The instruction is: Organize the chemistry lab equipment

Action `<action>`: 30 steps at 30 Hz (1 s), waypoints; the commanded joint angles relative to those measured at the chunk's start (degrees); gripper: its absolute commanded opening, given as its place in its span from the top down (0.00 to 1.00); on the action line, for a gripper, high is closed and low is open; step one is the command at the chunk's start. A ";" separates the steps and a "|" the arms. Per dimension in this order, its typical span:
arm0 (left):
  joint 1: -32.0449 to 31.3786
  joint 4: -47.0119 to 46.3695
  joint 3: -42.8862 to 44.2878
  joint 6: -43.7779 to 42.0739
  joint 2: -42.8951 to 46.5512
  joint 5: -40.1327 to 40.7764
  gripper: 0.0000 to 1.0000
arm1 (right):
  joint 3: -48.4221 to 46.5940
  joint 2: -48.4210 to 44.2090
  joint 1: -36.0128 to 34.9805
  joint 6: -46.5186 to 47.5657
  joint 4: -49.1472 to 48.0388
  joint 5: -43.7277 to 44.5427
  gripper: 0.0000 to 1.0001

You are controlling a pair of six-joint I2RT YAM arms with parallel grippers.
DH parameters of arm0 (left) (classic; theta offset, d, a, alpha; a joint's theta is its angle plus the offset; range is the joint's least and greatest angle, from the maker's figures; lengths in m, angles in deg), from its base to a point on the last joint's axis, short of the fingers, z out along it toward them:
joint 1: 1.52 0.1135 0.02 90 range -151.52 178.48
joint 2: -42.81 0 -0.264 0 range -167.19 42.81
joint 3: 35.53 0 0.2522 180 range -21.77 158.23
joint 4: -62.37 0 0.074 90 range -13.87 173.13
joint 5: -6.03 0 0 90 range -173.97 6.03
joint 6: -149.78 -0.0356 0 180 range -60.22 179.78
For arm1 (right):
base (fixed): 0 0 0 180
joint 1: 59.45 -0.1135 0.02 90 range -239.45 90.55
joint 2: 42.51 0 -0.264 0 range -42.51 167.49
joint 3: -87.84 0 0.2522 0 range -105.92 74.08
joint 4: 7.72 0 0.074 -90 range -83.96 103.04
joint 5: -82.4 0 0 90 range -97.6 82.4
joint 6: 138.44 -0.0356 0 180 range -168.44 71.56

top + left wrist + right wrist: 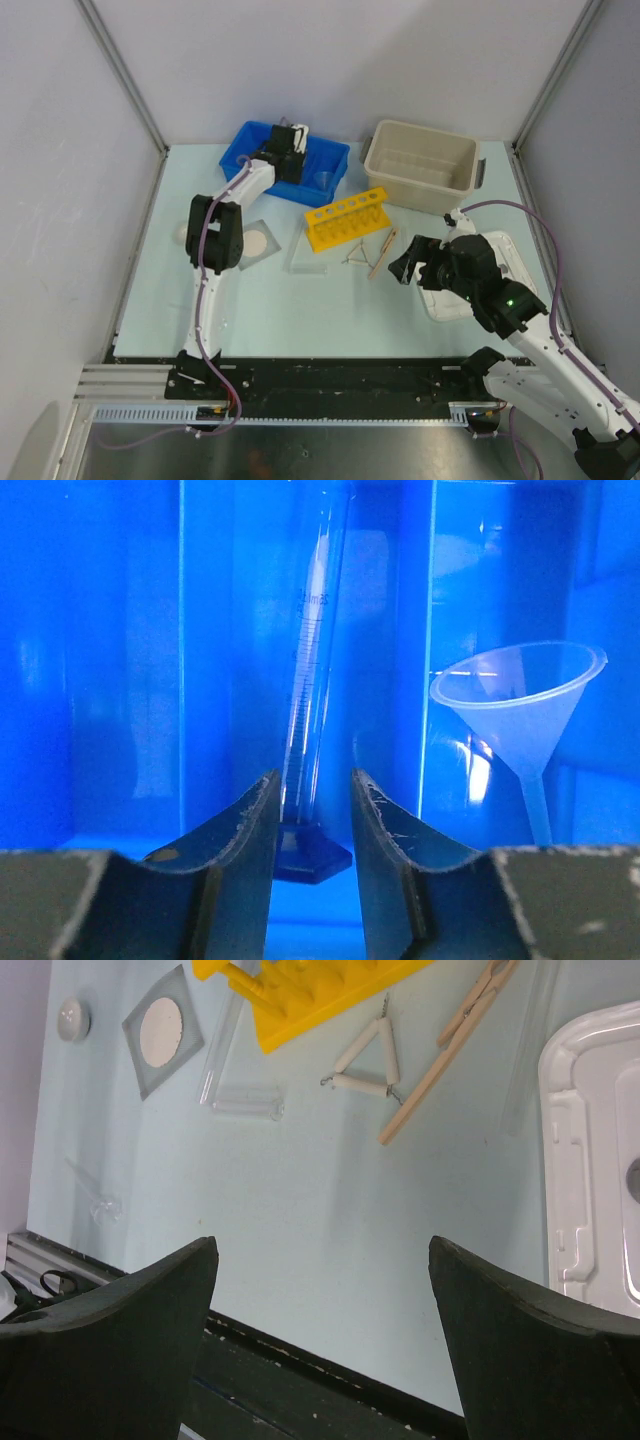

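Note:
My left gripper (313,785) reaches down into the blue divided bin (335,160). Its jaws stand apart around a clear graduated cylinder (305,690), which lies on its side on the bin floor, with a gap at the right finger. A clear funnel (520,705) stands in the compartment to the right. Mid-table lie the yellow test-tube rack (346,218), the wire triangle (365,1060), the wooden clamp stick (450,1045) and the square gauze (163,1030). My right gripper (323,1250) hovers wide open over bare table near the front edge, holding nothing.
A beige tub (420,165) stands at the back right, and its white lid (595,1160) lies flat under my right arm. Clear tubes (245,1100) lie beside the rack. A small white round piece (72,1018) sits left of the gauze.

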 commanded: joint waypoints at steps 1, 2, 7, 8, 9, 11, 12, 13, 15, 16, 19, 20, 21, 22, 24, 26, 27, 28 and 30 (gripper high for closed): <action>-0.14 0.35 -0.13 -0.09 6.65 -0.10 0.60 | -0.09 -0.60 0.27 0.46 -0.73 0.86 0.09; -0.10 0.35 -0.17 0.21 7.42 -0.47 0.60 | -0.06 -0.57 0.27 0.40 -0.72 0.86 0.09; -0.09 0.28 -1.41 2.46 12.77 -3.40 0.59 | -0.11 0.09 0.27 0.15 -1.22 0.55 0.09; -0.07 0.37 -1.82 3.16 14.04 -3.88 0.59 | -0.08 0.26 0.27 0.02 -1.31 0.39 0.09; -0.07 0.41 -2.29 3.85 15.47 -4.20 0.58 | -0.06 0.43 0.27 -0.18 -1.31 0.23 0.09; -0.06 0.44 -3.70 5.52 18.62 -4.62 0.57 | -0.05 0.94 0.27 -0.54 -1.38 -0.23 0.09; -0.02 0.40 -4.68 6.40 20.44 -4.93 0.56 | -0.04 1.12 0.27 -0.68 -1.39 -0.39 0.09; -0.04 0.42 -5.91 7.45 22.27 -5.21 0.54 | -0.04 1.35 0.27 -0.83 -1.44 -0.47 0.09; 0.16 0.33 -8.78 9.61 26.32 -5.84 0.48 | -0.04 1.91 0.27 -0.99 -1.48 -0.53 0.09; 0.36 0.30 -10.38 10.59 28.81 -6.33 0.36 | -0.04 2.09 0.27 -1.03 -1.49 -0.54 0.09; 1.17 0.43 -16.30 14.16 36.00 -7.32 0.11 | -0.04 2.17 0.33 -1.02 -1.68 -0.56 0.08; 1.74 0.40 -18.71 15.51 38.27 -7.55 0.07 | -0.04 2.05 0.30 -0.96 -1.72 -0.56 0.07; 2.42 0.38 -21.11 16.89 40.63 -7.89 0.04 | -0.04 1.94 0.29 -0.80 -1.74 -0.56 0.07; 3.11 0.37 -23.62 18.23 42.87 -8.18 0.02 | -0.04 1.80 0.28 -0.67 -1.75 -0.55 0.06; 4.97 0.32 -28.98 21.09 46.90 -8.67 0.01 | -0.04 1.41 0.28 -0.16 -1.62 -0.55 0.04; 7.06 0.37 -34.23 23.98 50.36 -8.75 0.01 | -0.04 1.12 0.34 0.39 -1.52 -0.55 0.04; 8.20 0.41 -36.86 25.43 51.78 -8.88 0.01 | -0.04 1.04 0.31 0.71 -1.46 -0.55 0.03; 9.43 0.39 -39.85 26.42 53.01 -9.12 0.01 | -0.04 1.00 0.29 1.09 -1.39 -0.55 0.03; 11.30 0.70 -44.75 27.95 55.08 -7.65 0.01 | -0.04 0.97 0.34 1.69 -1.36 -0.55 0.03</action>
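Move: Back and to the left of the left hand, which is just over the near end of the graduated cylinder in the blue box, a small white dish lies on the table about 16 cm back and 29 cm to the left. The wire gauze is some 18 cm back and 10 cm to the left of the hand; the funnel is about 9 cm to its right, level with it. For the right hand the dish is roughly 60 cm left and 20 cm ahead. Leaving the cylinder in its compartment, the empty left hand first rises nearly straight up out of the blue box, about 20 cm, then draws back some 15 cm over the near wall and swings left, faster and faster, starting to sink at the end. On the way the fingers spread from under half to wide open and the wrist rolls its left side down some 25 degrees, turning a little counter-clockwise. ##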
